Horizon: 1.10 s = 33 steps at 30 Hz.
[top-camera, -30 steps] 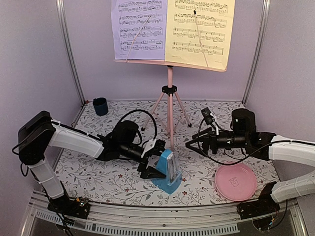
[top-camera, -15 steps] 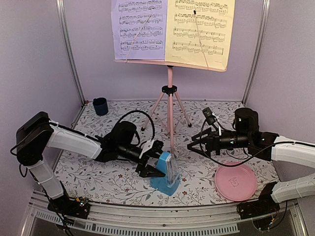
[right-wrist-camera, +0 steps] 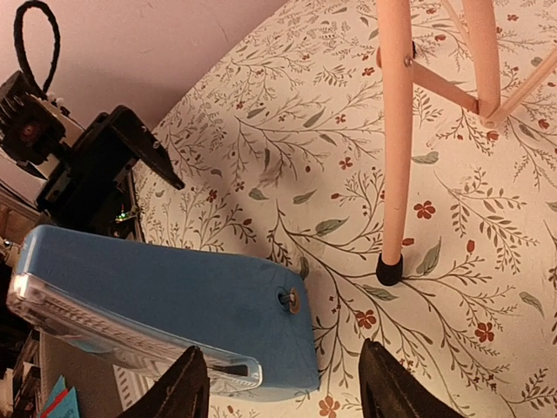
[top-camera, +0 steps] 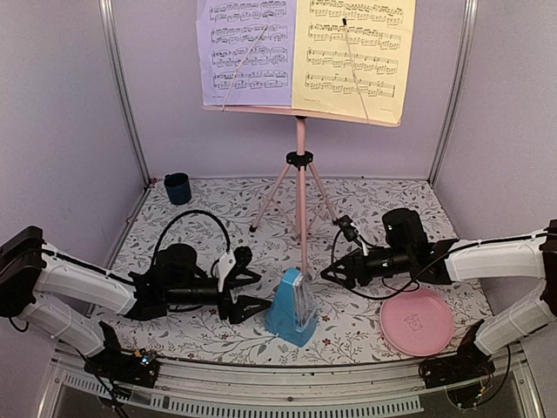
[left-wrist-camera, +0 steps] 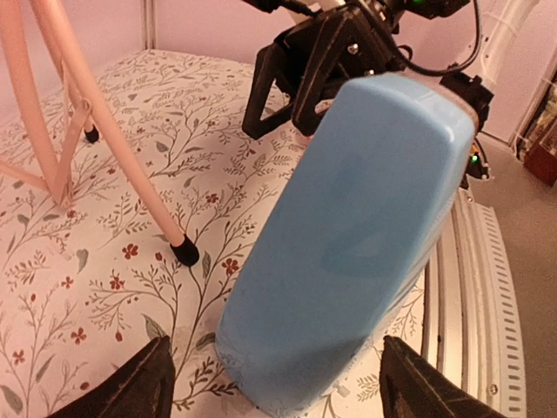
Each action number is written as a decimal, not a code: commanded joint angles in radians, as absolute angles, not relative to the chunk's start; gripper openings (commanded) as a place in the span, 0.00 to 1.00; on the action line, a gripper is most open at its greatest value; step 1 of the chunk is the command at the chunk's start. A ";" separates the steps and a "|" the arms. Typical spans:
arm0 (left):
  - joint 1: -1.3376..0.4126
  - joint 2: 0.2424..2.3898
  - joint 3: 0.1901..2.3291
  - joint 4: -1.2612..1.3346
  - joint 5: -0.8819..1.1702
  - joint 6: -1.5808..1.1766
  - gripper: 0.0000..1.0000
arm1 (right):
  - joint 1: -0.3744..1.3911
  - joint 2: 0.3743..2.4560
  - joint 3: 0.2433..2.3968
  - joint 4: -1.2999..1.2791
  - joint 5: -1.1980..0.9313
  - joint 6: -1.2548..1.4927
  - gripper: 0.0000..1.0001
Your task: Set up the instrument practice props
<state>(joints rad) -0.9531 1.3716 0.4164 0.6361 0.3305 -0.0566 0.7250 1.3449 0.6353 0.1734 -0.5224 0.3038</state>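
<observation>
The blue pyramid metronome (top-camera: 291, 306) stands upright on the floral mat, free of both grippers; it also shows in the left wrist view (left-wrist-camera: 348, 244) and the right wrist view (right-wrist-camera: 174, 300). My left gripper (top-camera: 245, 296) is open and empty, just left of it. My right gripper (top-camera: 335, 266) is open and empty, to its right. The pink tripod music stand (top-camera: 300, 165) stands behind, one foot close to the metronome (right-wrist-camera: 389, 270). Its desk holds the lavender sheet (top-camera: 245, 52) and the yellow sheet (top-camera: 352, 57).
A round pink plate (top-camera: 417, 321) lies at the front right, under my right arm. A small dark blue cup (top-camera: 177, 188) stands at the back left corner. Metal frame posts rise at both back sides. The table's front rail (top-camera: 287, 396) runs along the near edge.
My left gripper has pulled back to the left. The metronome now stands free. My right gripper has moved left and lower toward it.
</observation>
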 commanded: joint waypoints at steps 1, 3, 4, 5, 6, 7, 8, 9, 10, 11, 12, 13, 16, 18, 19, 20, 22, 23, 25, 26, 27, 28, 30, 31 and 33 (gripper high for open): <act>-1.018 1.364 0.364 0.622 0.100 -0.309 0.74 | 0.719 1.425 0.622 0.258 -0.487 0.311 0.56; -1.048 1.387 0.345 0.625 0.068 -0.374 0.61 | 0.719 1.461 0.627 0.272 -0.497 0.309 0.51; -1.063 1.398 0.335 0.630 0.051 -0.410 0.53 | 0.719 1.478 0.630 0.279 -0.505 0.307 0.49; -1.079 1.410 0.326 0.634 0.033 -0.444 0.44 | 0.721 1.495 0.631 0.287 -0.517 0.306 0.47; -1.098 1.421 0.323 0.639 0.024 -0.470 0.39 | 0.721 1.509 0.631 0.296 -0.528 0.306 0.45; -1.120 1.434 0.324 0.640 0.016 -0.491 0.35 | 0.722 1.523 0.627 0.305 -0.540 0.308 0.43; -1.142 1.447 0.333 0.630 0.005 -0.507 0.31 | 0.723 1.534 0.622 0.315 -0.547 0.310 0.41; -1.167 1.464 0.348 0.615 -0.005 -0.519 0.28 | 0.725 1.544 0.617 0.323 -0.550 0.310 0.40; -1.188 1.485 0.363 0.609 -0.007 -0.529 0.27 | 0.727 1.554 0.612 0.329 -0.554 0.310 0.39; -1.209 1.507 0.377 0.612 -0.006 -0.541 0.25 | 0.730 1.563 0.607 0.336 -0.561 0.310 0.38; -1.229 1.533 0.389 0.622 -0.010 -0.555 0.22 | 0.735 1.573 0.602 0.345 -0.565 0.309 0.37; -1.242 1.559 0.398 0.639 -0.013 -0.572 0.18 | 0.741 1.584 0.600 0.353 -0.569 0.309 0.37; -1.248 1.620 0.406 0.710 -0.029 -0.625 0.13 | 0.776 1.615 0.593 0.370 -0.568 0.316 0.34; -1.242 1.626 0.407 0.733 -0.067 -0.637 0.11 | 0.801 1.625 0.579 0.392 -0.566 0.328 0.33; -1.234 1.624 0.410 0.737 -0.086 -0.634 0.11 | 0.811 1.626 0.568 0.406 -0.564 0.339 0.33; -1.222 1.621 0.414 0.735 -0.099 -0.631 0.10 | 0.819 1.627 0.559 0.419 -0.566 0.349 0.32; -1.194 1.615 0.423 0.737 -0.103 -0.623 0.09 | 0.836 1.625 0.543 0.435 -0.562 0.365 0.32; -1.180 1.615 0.430 0.740 -0.101 -0.616 0.09 | 0.843 1.621 0.535 0.440 -0.561 0.370 0.32; -1.147 1.620 0.451 0.741 -0.082 -0.591 0.09 | 0.861 1.608 0.512 0.463 -0.549 0.394 0.31; -1.134 1.626 0.464 0.740 -0.071 -0.574 0.09 | 0.871 1.603 0.501 0.478 -0.546 0.404 0.31; -1.115 1.634 0.475 0.739 -0.059 -0.561 0.09 | 0.884 1.600 0.492 0.494 -0.540 0.419 0.31; -1.096 1.642 0.484 0.743 -0.039 -0.553 0.09 | 0.901 1.599 0.487 0.505 -0.532 0.430 0.31; -1.057 1.663 0.503 0.754 -0.001 -0.530 0.09 | 0.939 1.606 0.489 0.521 -0.510 0.452 0.31; -1.040 1.674 0.517 0.754 0.012 -0.516 0.09 | 0.957 1.613 0.494 0.526 -0.498 0.458 0.31; -1.013 1.698 0.554 0.745 0.041 -0.480 0.09 | 0.991 1.632 0.506 0.540 -0.480 0.478 0.32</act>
<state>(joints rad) -1.0630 1.6535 0.4892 0.6987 -0.0296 -0.5575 0.9222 1.6173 0.4908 0.4503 -0.5125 0.4236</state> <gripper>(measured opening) 0.092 0.315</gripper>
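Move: Standing between the two hands, the blue metronome has its middle about 7 cm to the right of the left hand, 2 cm back and 4 cm lower. From the right hand it is roughly 9 cm left, 7 cm back and 5 cm lower. The stand's near foot is some 8 cm ahead and 10 cm right of the left hand. The pink plate lies about 23 cm right and 6 cm back of the right hand. Sinking about 10 cm on either side of the metronome, both hands close their fingers, the left nearly shut. The left first draws back, then sweeps some 8 cm forward along the metronome's left side with the wrist tipped down and turned counter-clockwise, while the right pulls 7 cm back against its right side, low by the winding knob, to turn it between them. ##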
